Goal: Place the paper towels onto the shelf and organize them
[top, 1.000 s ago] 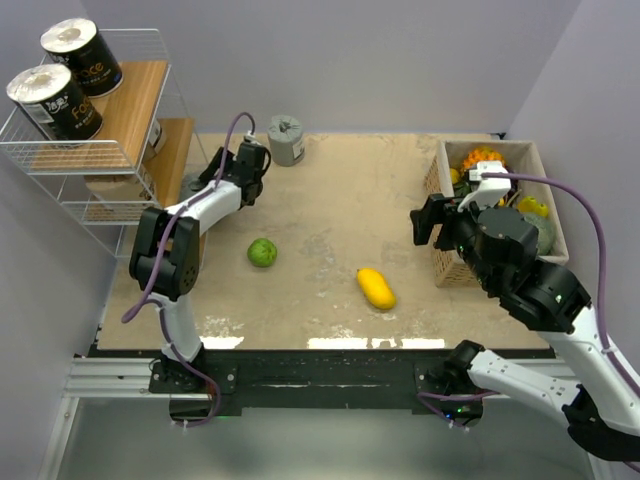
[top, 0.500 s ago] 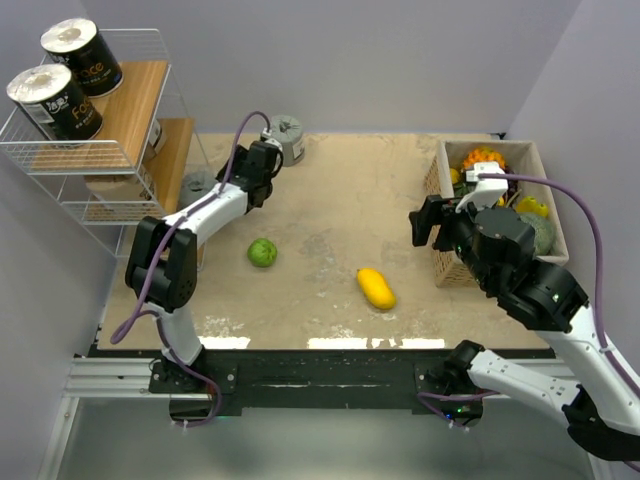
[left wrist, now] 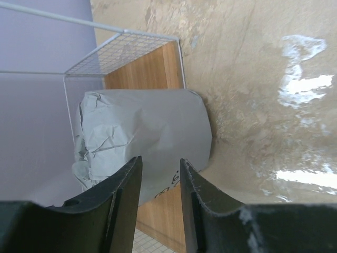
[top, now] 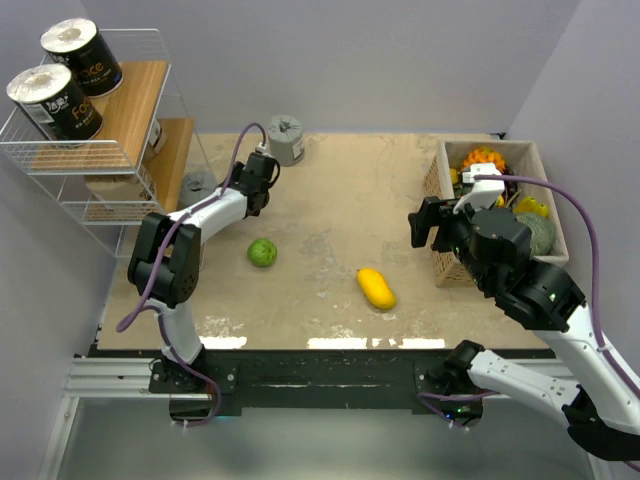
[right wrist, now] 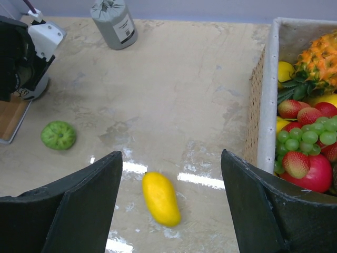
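The shelf (top: 100, 150) stands at the far left with two black paper towel rolls (top: 68, 80) on its top tier. A tan roll (top: 108, 186) shows partly on a lower tier. One grey roll (top: 198, 184) stands on the table against the shelf's lowest board. It fills part of the left wrist view (left wrist: 145, 137). My left gripper (top: 256, 172) (left wrist: 159, 161) is narrowly open and empty, a short way from that roll. A second grey roll (top: 285, 140) (right wrist: 113, 23) stands by the back wall. My right gripper (top: 425, 225) (right wrist: 171, 154) is wide open and empty above the table.
A green fruit (top: 262, 252) (right wrist: 58, 135) and a yellow mango (top: 376, 288) (right wrist: 161, 198) lie mid-table. A tan box (top: 440, 190) (right wrist: 266, 95) of fruit stands at the right. The shelf's white wire corner (left wrist: 176, 39) is just behind the near grey roll.
My left gripper swung right toward the back grey roll, then drew back a little toward the front. The right arm has not moved.
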Robot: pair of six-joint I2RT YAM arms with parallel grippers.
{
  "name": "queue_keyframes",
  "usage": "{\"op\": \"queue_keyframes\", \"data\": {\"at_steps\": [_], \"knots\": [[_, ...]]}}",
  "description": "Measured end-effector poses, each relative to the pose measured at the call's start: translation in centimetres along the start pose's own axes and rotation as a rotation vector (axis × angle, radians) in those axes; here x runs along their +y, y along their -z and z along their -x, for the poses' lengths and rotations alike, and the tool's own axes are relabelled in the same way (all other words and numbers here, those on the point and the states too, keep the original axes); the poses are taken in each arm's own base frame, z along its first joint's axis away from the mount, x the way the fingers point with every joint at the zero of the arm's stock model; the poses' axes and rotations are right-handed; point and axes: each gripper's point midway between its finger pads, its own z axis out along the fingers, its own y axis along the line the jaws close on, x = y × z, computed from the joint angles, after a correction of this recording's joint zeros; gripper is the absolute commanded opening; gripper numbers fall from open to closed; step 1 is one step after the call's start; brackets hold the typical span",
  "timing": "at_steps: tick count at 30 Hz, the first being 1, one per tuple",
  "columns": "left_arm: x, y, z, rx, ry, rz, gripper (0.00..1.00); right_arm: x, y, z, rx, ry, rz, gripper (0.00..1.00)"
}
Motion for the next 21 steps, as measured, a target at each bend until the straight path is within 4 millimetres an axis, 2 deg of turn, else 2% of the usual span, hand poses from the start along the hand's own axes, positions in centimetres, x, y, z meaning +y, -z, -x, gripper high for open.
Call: {"op": "queue_keyframes", "data": {"at_steps": [9, 14, 21], "knots": [[1.8, -2.6, -2.4, 0.091, 0.002, 0.056, 0.38, 0.0, -0.2, -0.1, -0.001, 0.009, -0.001, 0.79], [3.0, -4.4, -2.4, 0.117, 0.014, 0.084, 0.39, 0.2, -0.4, 0.0, -0.001, 0.013, 0.0, 0.79], [3.2, -6.2, -2.2, 0.135, 0.011, 0.094, 0.39, 0.6, -1.3, -0.4, 0.016, 0.026, -0.004, 0.79]]}}
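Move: The grey paper towel stands upright on the bottom shelf board, still jutting over its open right edge; its middle lies about 6 cm left and 3 cm ahead of the left hand, some 2 cm lower. From that hand, the green cabbage is roughly 15 cm back, 11 cm right and 9 cm down. The other grey towel stands about 10 cm ahead, 18 cm right and 5 cm lower. From the right hand, the shelf towel lies some 22 cm ahead, 50 cm left and 27 cm below. Leftward by about 6 cm, then also forward some 3 cm while sinking a little, the left hand pushes the grey paper towel inward along the bottom board with its fingertips against the towel's right side. The hand swings nearly 10 degrees counter-clockwise; the fingers keep their partly closed gap and don't grip, and the push eases off towards the end. ##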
